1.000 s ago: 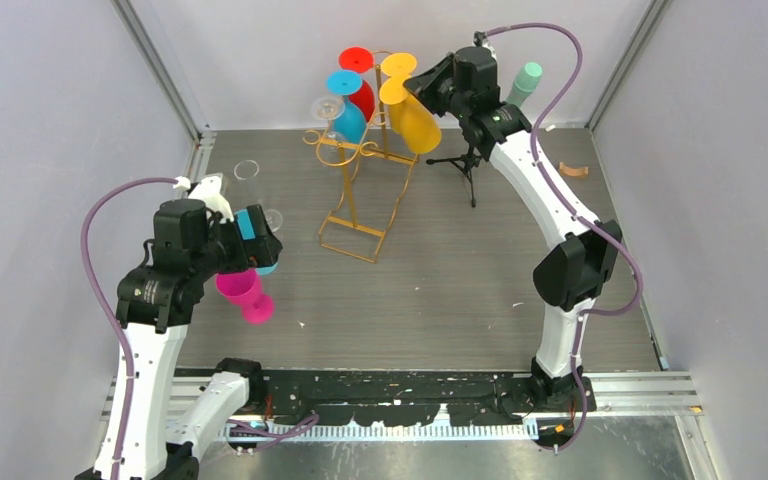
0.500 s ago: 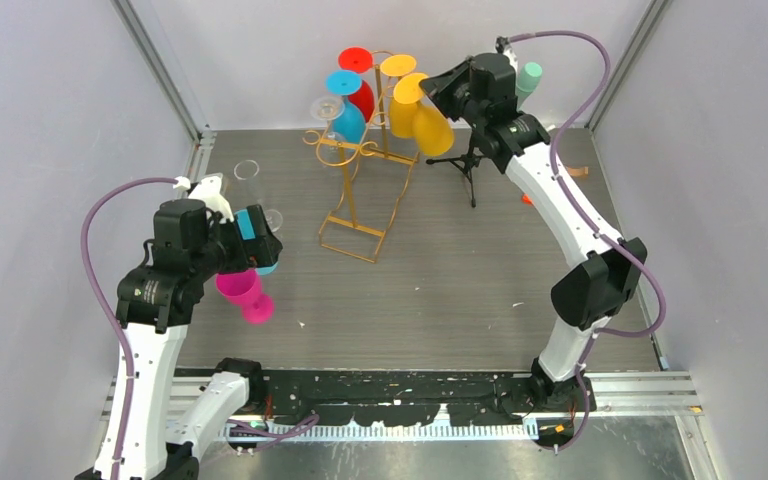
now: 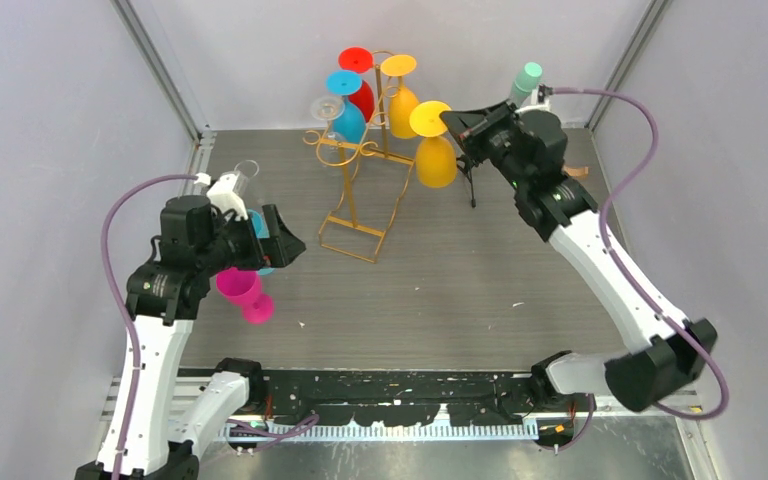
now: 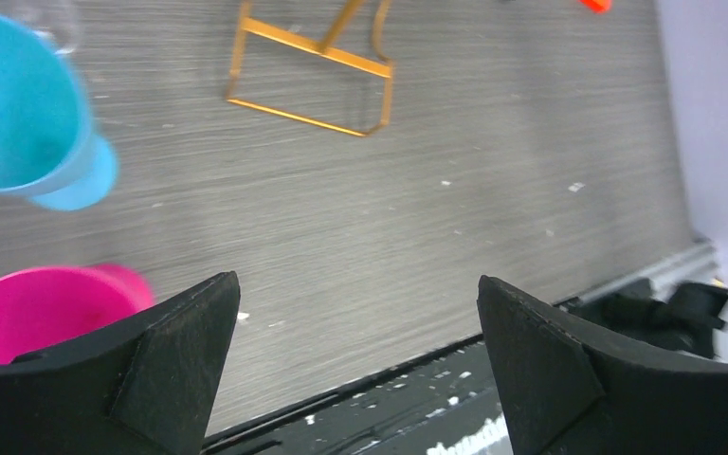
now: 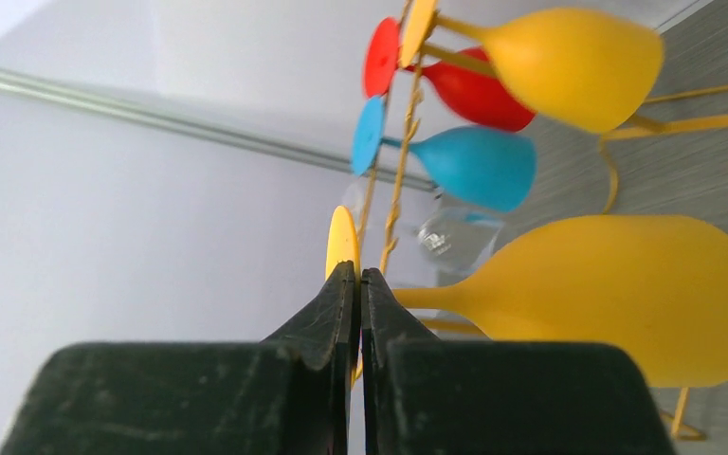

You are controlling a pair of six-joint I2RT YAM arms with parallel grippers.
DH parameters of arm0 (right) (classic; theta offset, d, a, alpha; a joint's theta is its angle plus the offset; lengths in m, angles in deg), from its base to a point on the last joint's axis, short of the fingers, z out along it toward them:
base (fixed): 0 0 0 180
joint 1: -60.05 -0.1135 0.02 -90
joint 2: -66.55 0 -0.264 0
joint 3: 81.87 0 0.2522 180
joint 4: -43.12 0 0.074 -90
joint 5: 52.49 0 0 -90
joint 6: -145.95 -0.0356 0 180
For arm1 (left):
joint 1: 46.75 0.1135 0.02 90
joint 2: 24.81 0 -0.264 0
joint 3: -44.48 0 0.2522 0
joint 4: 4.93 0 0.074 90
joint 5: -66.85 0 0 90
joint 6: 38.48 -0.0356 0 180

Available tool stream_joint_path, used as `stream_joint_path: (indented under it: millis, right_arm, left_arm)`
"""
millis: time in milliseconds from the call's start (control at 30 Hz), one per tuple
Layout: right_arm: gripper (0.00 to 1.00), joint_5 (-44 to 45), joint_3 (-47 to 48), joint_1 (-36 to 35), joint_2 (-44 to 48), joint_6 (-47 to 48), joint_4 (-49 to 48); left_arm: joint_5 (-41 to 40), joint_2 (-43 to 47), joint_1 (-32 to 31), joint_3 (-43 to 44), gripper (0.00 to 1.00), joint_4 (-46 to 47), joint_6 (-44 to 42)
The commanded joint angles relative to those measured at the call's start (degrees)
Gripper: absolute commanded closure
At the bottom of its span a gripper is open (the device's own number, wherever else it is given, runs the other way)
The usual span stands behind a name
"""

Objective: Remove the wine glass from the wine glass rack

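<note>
The gold wire wine glass rack stands at the back middle of the table, with a yellow, a red, a blue and a clear glass hanging on it. My right gripper is shut on the thin foot disc of another yellow wine glass, which hangs bowl-down to the right of the rack, apart from its hooks. In the right wrist view its bowl lies beside the rack. My left gripper stands open over the table at the left, holding nothing.
A pink glass, a blue glass and a clear glass are on the table near the left arm. A black tripod with a green tube stands to the right of the held glass. The rack's base shows in the left wrist view.
My right arm has swung to the right, carrying the yellow wine glass away from the rack's hooks. The left gripper has shifted slightly right and stays open.
</note>
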Motion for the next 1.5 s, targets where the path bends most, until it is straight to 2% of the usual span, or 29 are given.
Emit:
stream_joint_path:
  millis: [0,167,267,333,433,567,700,800,867,967,1233,1367,1467]
  right_arm:
    - [1.0,-6.55,-8.28,-0.31,8.29,-11.2,-9.95]
    - [1.0,-11.45,-17.1,-0.34,15.32,-21.2,-15.77]
    - [1.0,-15.65,-25.6,-0.31,16.53,-35.19,-25.49]
    - [1.0,-17.95,-30.36,-0.38,16.07,-42.3,-36.43]
    - [1.0,-19.03,-36.7,-0.65,15.64,-48.84,-42.0]
    - [1.0,-19.35,-40.8,-1.68,14.72,-52.32,-48.01]
    - [1.0,-19.27,-41.76,-5.57,11.04,-51.2,-55.31]
    - [1.0,-17.54,-42.15,-10.61,6.95,-51.65,-65.66]
    - [1.0,-15.41,-42.66,-12.52,3.24,-53.07,-74.21]
    - [1.0,-12.87,-43.39,-13.43,-2.45,-56.03,-84.8]
    - [1.0,-10.92,-44.33,-13.68,-7.48,-56.66,-87.6]
    - [1.0,-9.68,-45.41,-13.77,-8.49,-56.79,-88.33]
    - [1.0,-8.92,-46.67,-13.77,-8.79,-56.98,-88.78]
  left_arm:
    - [15.81,0.59,0.25,-4.89,0.0,12.72,5.06]
    - [22.08,0.6,0.25,-12.71,0.0,25.49,16.4]
    - [26.19,0.81,0.06,-17.54,0.0,35.64,24.73]
    - [26.1,1.62,-0.3,-21.33,0.0,41.16,28.9]
    - [24.32,3.08,-0.53,-24.06,0.0,44.68,33.03]
    - [23.47,3.79,-0.86,-27.95,0.0,51.78,41.26]
    - [23.41,2.63,-1.06,-32.45,0.02,62.26,49.46]
    - [25.02,0.16,-1.07,-32.61,0.07,63.1,51.24]
    - [26.41,-1.35,-1.06,-31.79,0.14,63.1,51.81]
    - [27.58,-1.7,-1.06,-30.71,0.19,62.81,52.86]
    - [27.61,1.05,-1.09,-29.98,0.31,63.65,58.88]
    - [27.55,1.45,-1.07,-29.54,0.47,65.12,60.71]
    - [27.47,1.4,-1.07,-29.2,0.66,65.5,60.81]
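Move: The right hand already grips the yellow wine glass by its foot; the glass hangs bowl down, its middle about 8 cm below, 2 cm ahead and 3 cm left of that hand, and the left hand it goes to waits some 19 cm back, 29 cm left and 12 cm lower. The rack's middle stands 8 cm ahead, 14 cm left and 20 cm down from the right hand, the other yellow glass on it 20 cm ahead, 7 cm left, 10 cm down. From the left hand the held glass is about 21 cm ahead, 26 cm right and 4 cm up. Keeping its pinch on the foot, the right hand draws the yellow glass back about 11 cm away from the hanging yellow glass, then swings left and down towards the left hand, rolling and turning counter-clockwise so that the bowl swings out to the left. The open left hand meanwhile comes some 10 cm right and slightly forward towards the bowl, rolls about 55 degrees with its left side dropping, and late on closes to roughly half its opening around the bowl near the rim, beginning to touch it. ##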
